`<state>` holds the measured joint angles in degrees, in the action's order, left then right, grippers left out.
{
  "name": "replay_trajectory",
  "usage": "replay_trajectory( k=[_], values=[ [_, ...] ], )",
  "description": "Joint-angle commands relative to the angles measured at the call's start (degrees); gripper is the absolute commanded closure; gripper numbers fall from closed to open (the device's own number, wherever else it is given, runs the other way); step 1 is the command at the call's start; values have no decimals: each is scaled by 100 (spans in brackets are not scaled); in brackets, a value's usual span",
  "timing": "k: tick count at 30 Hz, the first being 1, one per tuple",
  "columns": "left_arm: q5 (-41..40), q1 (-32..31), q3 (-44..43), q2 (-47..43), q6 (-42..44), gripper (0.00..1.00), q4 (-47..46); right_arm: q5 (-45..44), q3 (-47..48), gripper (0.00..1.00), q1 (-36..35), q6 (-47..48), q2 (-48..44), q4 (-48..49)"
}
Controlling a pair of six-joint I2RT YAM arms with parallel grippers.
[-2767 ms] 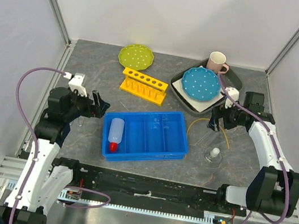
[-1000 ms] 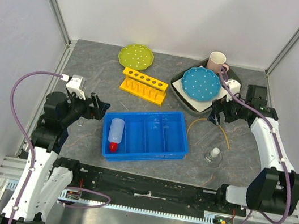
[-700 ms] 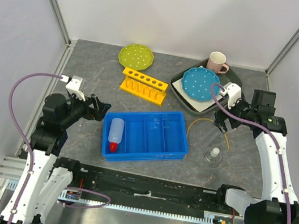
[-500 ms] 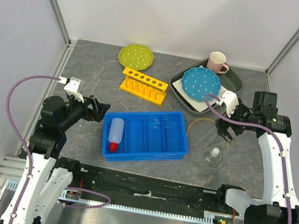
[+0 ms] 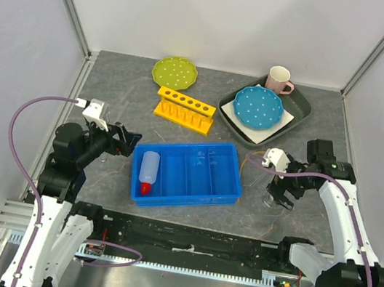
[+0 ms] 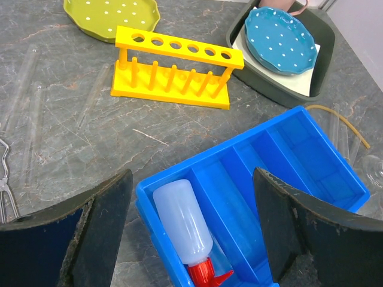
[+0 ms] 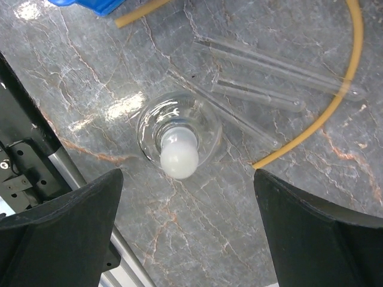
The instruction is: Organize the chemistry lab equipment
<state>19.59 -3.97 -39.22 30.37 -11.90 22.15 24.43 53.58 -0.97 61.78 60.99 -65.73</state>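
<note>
A white squeeze bottle with a red nozzle (image 5: 148, 169) (image 6: 182, 222) lies in the left compartment of the blue bin (image 5: 210, 169) (image 6: 311, 167). My left gripper (image 5: 127, 140) (image 6: 192, 179) hovers open just left of the bin, holding nothing. The clear flask with a white stopper (image 7: 178, 140) stands on the table right of the bin. My right gripper (image 5: 281, 194) (image 7: 188, 185) hangs open right above the flask, not touching it. Tan tubing (image 7: 335, 101) (image 6: 344, 116) curves beside the flask. Thin metal tongs (image 6: 6, 179) lie at the left edge.
A yellow test tube rack (image 5: 185, 109) stands behind the bin. A green plate (image 5: 174, 72) lies at the back. The dark tray (image 5: 303, 105) holds a blue plate (image 5: 258, 107), with a pink mug (image 5: 279, 78) behind. Clear glass tubes (image 7: 257, 89) lie near the flask.
My right arm swung from beside the dark tray toward the front and now hangs over the flask. The left arm has barely moved. Both grippers stayed open.
</note>
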Motion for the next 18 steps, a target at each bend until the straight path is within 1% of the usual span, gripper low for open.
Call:
replay_trajectory(
  k=[1,5,18],
  values=[
    [1,-8,11,-5,48,13,-194,-17,-242,2,-201,-95,123,535],
    [9,-8,11,4,56,13,-194,-34,-471,2,-517,-368,71,755],
    [44,-8,11,30,56,13,-203,-790,-1113,2,-1036,-834,194,1590]
  ],
)
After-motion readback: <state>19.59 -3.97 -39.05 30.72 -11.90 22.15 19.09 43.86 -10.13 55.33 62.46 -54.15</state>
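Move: The stoppered glass flask I'm going for stands almost under my right hand, about 2 cm to its left and 8 cm below. Some 7 cm beyond the flask and 2 cm to its left lie the glass tubes, with the yellow-brown tubing arching about 10 cm beyond and 2 cm left. The blue tray's middle is roughly 24 cm left of the flask and 3 cm farther out. From my left hand the flask is about 35 cm right, 3 cm back and 20 cm below. With my right fingers wide open and slanting down to the left, I sink about 5 cm towards the flask's white stopper, easing some 2 cm left during the first part and then going nearly straight down. The wrist barely turns, and I leave the fingers open so that the stopper comes between them. ##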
